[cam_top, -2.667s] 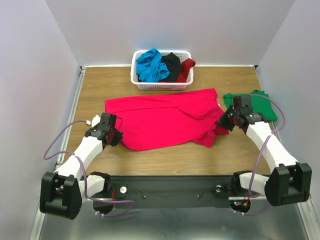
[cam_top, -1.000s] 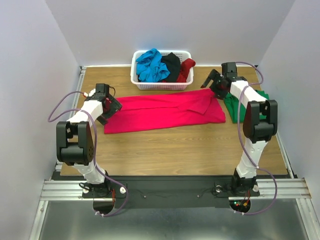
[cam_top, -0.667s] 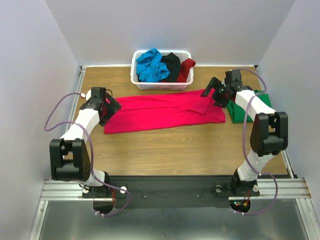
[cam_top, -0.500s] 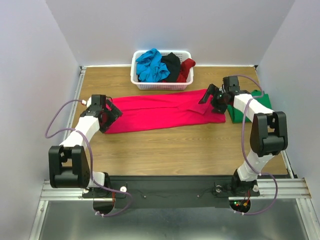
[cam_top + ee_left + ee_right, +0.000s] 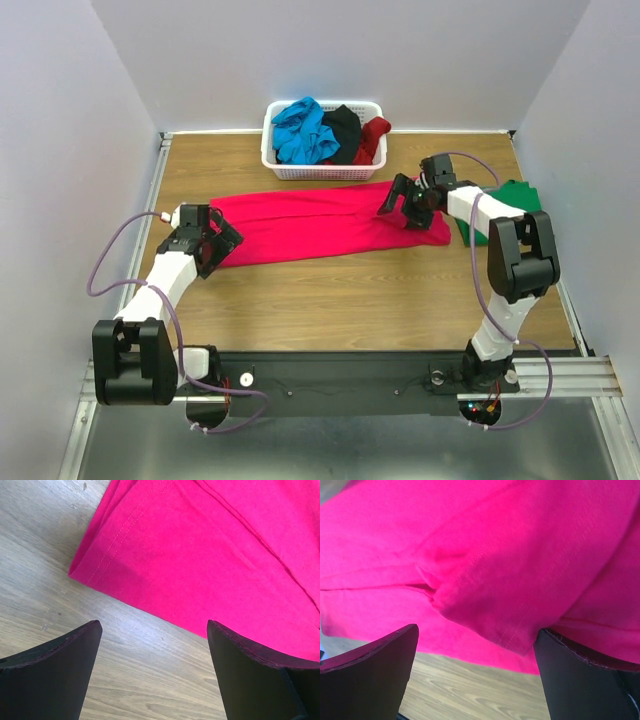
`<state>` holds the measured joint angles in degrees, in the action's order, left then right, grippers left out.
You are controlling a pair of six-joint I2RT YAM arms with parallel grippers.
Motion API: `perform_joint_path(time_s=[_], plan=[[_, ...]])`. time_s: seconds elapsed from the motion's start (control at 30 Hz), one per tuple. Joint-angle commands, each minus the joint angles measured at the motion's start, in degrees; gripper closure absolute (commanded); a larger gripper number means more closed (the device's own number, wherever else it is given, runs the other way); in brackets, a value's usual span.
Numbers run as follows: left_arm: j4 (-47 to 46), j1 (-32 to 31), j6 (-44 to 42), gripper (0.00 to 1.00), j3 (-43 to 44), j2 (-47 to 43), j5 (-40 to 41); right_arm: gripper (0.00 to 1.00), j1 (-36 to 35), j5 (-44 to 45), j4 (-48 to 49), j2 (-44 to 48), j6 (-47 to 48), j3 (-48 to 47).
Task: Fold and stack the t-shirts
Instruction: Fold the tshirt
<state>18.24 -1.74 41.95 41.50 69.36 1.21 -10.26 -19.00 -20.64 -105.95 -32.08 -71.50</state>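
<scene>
The pink-red t-shirt (image 5: 320, 222) lies folded into a long band across the middle of the wooden table (image 5: 340, 300). My left gripper (image 5: 212, 243) is open and empty at the band's left end; the left wrist view shows the shirt's hemmed corner (image 5: 165, 555) just beyond the fingertips (image 5: 65, 655). My right gripper (image 5: 405, 208) is open and empty over the band's right end, with a sleeve fold (image 5: 520, 580) between its fingers (image 5: 375, 665). A folded green t-shirt (image 5: 515, 200) lies at the right. Blue (image 5: 303, 131), black (image 5: 343, 128) and dark red (image 5: 372, 137) shirts sit in the basket.
The white lattice basket (image 5: 320, 170) stands at the back centre against the wall. Purple-grey walls close in the table on three sides. Bare wood runs along the front (image 5: 340, 300). Cables loop beside both arms.
Both grippers pulled the shirt's near half back over itself into a band, let go and drew back toward the near side, the right one also moving left over the shirt's right end.
</scene>
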Motion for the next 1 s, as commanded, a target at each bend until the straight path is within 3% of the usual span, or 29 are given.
perform_joint_path(time_s=[0.0, 0.3, 0.6, 0.83, 0.97], plan=[[-1.36, 0.16, -1.00, 0.02, -1.42, -0.20, 0.02, 0.00, -0.90, -0.07, 3.15, -1.09, 0.96, -3.81], [-1.63, 0.16, -1.09, 0.02, -1.77, -0.72, -0.51, 0.00, -1.43, 2.75, 5.79, -4.43, 3.07, -11.37], [0.57, 0.16, -1.52, 0.02, -0.19, -1.42, -0.16, 0.00, -1.51, -2.26, 11.32, -7.69, 5.61, -16.12], [2.15, 0.16, -1.70, 0.02, 0.43, -3.97, 0.46, 0.00, -1.43, -2.71, 15.55, 1.59, 9.83, -10.34], [1.36, 0.16, -1.44, 0.02, -0.53, -4.32, -0.16, 0.00, -1.43, 5.43, 15.46, 10.74, 9.23, 2.81]])
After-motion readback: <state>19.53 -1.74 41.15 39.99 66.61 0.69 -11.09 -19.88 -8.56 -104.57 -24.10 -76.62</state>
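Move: The loose flap of the pink t-shirt lies right at my open right hand, its middle about 4 cm ahead, 3 cm to the right and 1 cm lower. The shirt's middle is some 14 cm left and 3 cm back. The basket stands about 15 cm ahead and 15 cm left, the green shirt roughly 20 cm right and level. From my left hand the flap is about 9 cm ahead, 37 cm right and a little lower. With its fingers spread and the right-hand finger against the flap, my right hand sweeps about 8 cm forward over the t-shirt and slightly left, climbing as it goes. Then I draw it back 2–3 cm while still rising, some 7 cm up in all, the fingers tipping outward about 20 degrees and coming clear of the cloth, open throughout. ##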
